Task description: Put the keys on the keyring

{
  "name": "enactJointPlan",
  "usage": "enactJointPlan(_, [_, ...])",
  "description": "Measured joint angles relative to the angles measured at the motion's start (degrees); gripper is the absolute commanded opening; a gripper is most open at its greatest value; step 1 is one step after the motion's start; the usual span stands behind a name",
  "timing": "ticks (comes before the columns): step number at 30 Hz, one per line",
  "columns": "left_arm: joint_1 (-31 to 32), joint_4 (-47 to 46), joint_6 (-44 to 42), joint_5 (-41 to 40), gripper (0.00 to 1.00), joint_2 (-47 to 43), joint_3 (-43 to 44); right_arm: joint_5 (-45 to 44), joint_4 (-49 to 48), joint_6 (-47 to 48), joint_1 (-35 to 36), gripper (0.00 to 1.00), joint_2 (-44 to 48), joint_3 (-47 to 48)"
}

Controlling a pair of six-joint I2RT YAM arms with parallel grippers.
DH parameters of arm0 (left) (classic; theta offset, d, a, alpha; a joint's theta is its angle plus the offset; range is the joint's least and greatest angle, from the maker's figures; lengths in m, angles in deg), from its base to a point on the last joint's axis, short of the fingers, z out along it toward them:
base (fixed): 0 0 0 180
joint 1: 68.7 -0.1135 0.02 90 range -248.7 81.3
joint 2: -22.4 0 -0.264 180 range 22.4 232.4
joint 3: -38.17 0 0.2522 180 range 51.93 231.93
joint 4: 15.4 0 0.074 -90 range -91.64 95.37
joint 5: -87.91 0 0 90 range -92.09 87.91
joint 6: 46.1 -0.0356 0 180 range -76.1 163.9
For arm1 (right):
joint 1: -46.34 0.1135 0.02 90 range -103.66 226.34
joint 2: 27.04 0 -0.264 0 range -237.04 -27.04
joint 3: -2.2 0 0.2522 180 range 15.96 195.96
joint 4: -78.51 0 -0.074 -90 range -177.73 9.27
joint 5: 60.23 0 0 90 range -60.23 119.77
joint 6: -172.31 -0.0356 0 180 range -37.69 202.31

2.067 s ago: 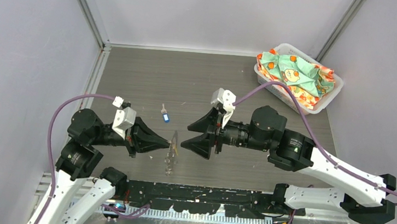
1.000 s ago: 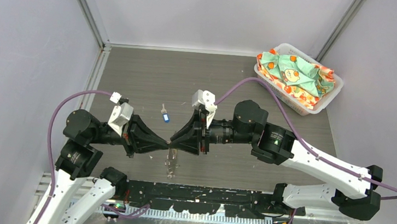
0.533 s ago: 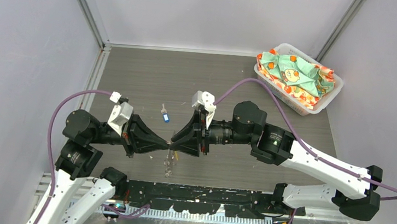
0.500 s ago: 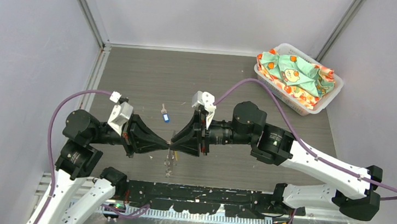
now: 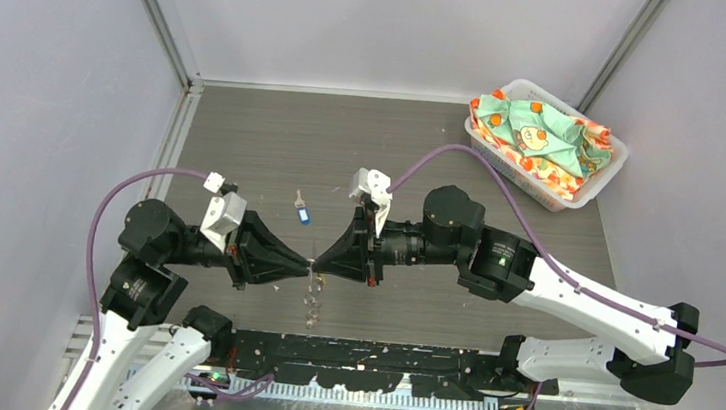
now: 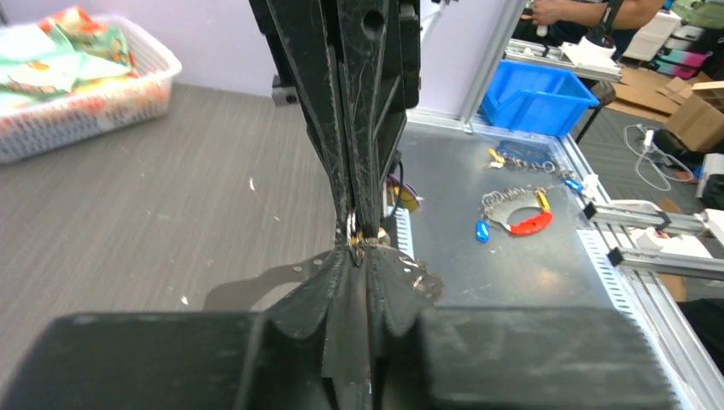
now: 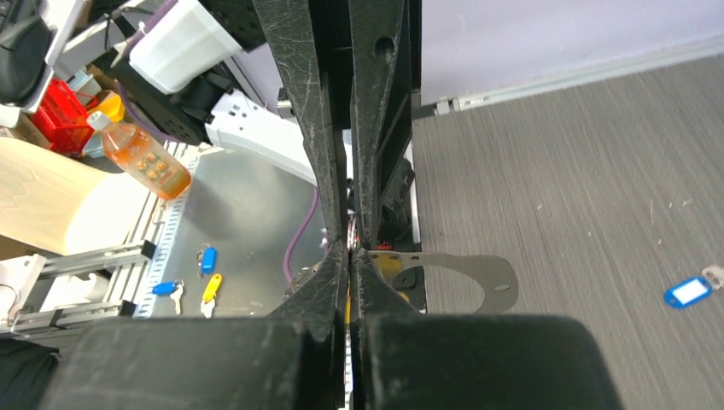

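My left gripper (image 5: 309, 264) and right gripper (image 5: 317, 261) meet tip to tip above the table's near middle, the right shut, the left slightly open. The right one pinches the top of the keyring (image 5: 311, 300), whose grey chain hangs down below them. In the left wrist view a speck of the yellow key (image 6: 368, 240) shows where the left gripper (image 6: 359, 252) meets the right one's fingers; how it hangs is hidden. In the right wrist view the right gripper (image 7: 350, 252) has its jaws pressed together. The blue key (image 5: 303, 214) lies flat on the table behind the grippers, also seen as the blue key (image 7: 688, 291) at the far right.
A white basket (image 5: 617, 149) of patterned cloth stands at the back right corner. Purple cables arc over both arms. Off the table's near edge, spare key tags (image 7: 207, 259) and a red piece (image 6: 529, 224) lie on a metal shelf.
The right gripper has moved in from the right and shut at the left gripper's tips. Both arms have shifted slightly; the chain still hangs below.
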Motion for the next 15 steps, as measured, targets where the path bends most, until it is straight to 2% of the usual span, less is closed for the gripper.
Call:
enactJointPlan(3, [0.0, 5.9, -5.4, 0.0, 0.39, 0.2, 0.4, -0.1, 4.7, 0.4, 0.0, 0.01, -0.5, 1.5])
enactJointPlan(9, [0.0, 21.4, -19.5, 0.0, 0.46, 5.5, 8.0, -1.4, 20.1, 2.4, 0.0, 0.01, -6.1, 14.3])
enactJointPlan(15, [0.0, 32.3, -31.0, 2.3, 0.47, 10.9, 15.7, -1.6, 31.8, 4.9, -0.1, 0.01, -11.6, 24.3])
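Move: The closed tips of both grippers meet on a ring of the keyring, whose metal plate hangs straight below them, its middle some 6 cm below either hand. The yellow-tagged key hangs beside that ring, about 2 cm below both hands, level fore and aft, and 1 cm to the left hand's right, right beneath the right hand. The blue-tagged key lies on the table roughly 28 cm ahead, 6 cm left and 37 cm below either hand. Open the left gripper to about half to let go of the keyring's ring, dipping that hand some 2 cm and bringing it halfway back up while its tips tilt down about 10 degrees. Keep the right gripper shut on the ring, nearly in place, and tilt its fingertips down by nearly 20 degrees. ##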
